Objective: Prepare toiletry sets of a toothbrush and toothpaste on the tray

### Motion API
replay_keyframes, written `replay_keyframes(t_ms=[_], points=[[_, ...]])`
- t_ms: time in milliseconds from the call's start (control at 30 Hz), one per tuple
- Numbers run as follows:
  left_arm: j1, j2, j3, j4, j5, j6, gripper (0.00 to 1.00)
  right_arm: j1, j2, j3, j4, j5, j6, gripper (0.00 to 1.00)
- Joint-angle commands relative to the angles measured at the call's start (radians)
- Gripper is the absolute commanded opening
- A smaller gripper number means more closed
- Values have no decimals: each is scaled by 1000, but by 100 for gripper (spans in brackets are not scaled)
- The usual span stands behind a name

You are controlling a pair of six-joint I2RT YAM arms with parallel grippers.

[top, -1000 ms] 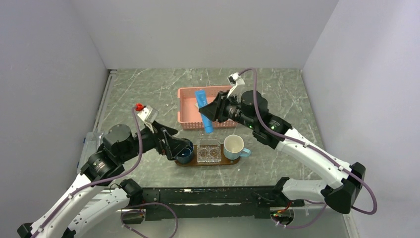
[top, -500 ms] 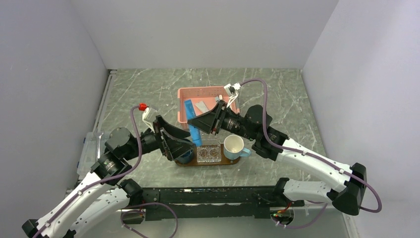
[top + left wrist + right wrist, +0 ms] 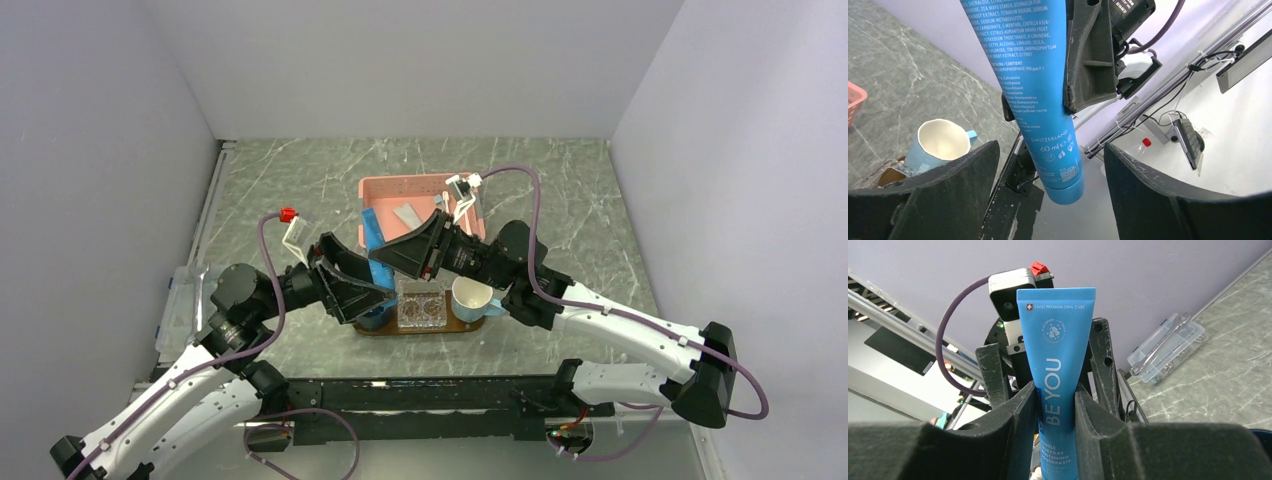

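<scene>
The blue toothpaste (image 3: 372,228) tube is in the air over the left end of the tray (image 3: 452,326), with my right gripper (image 3: 385,255) shut on its middle. The right wrist view shows the toothpaste (image 3: 1057,365) pinched between both pads of that right gripper (image 3: 1055,390). My left gripper (image 3: 372,285) stands open around the cap end. In its own view the toothpaste (image 3: 1048,115) hangs between the left gripper's (image 3: 1050,165) spread fingers without touching them. No toothbrush shows plainly.
A dark blue mug (image 3: 375,318), a clear square dish (image 3: 422,306) and a light blue mug (image 3: 472,297) stand on the tray. Behind it is the pink basket (image 3: 440,186) with a small pale item (image 3: 408,213). A clear plastic box (image 3: 180,310) lies at the table's left edge.
My right arm carried the toothpaste from over the basket up and left toward the left arm. My left gripper rose from the dark mug and now brackets the tube's cap end, slightly narrower.
</scene>
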Motion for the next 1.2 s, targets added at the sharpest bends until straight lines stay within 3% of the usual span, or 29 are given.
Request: replay_keyframes(t_ms=[0,300,633,900,1167], points=[[4,6,0,107,43,-21,78,9,-7,5,105,27,5,33],[4,7,9,88,44,2,49,11,-6,-6,75,38,-17,35],[5,19,44,10,45,67,32,12,-29,-20,24,58,-49,42],[4,30,125,-285,-52,211,21,12,-84,36,-182,144,-166,55],[4,72,207,-618,-131,397,11,12,-108,114,-422,234,-285,58]])
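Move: The toothpaste, still gripped near its middle by the right hand, leans with its cap end down and back between the left hand's open fingers; its middle lies some 4 cm ahead, 2 cm left and 5 cm above the left hand. The blue mug stands about 5 cm ahead, 5 cm left and 26 cm below the left hand, the clear holder roughly 11 cm right of the mug. From the right hand, the mug is about 2 cm ahead, 3 cm left, 30 cm down. Almost in place at first, the left hand closes its fingers on the toothpaste near the cap, then sinks about 5 cm towards the blue mug, easing forward and rolling some 20 degrees so its fingers tip downward. The right hand starts down with it, opens its fingers off the tube, and draws a few centimetres right, forward and down, turning clockwise. ##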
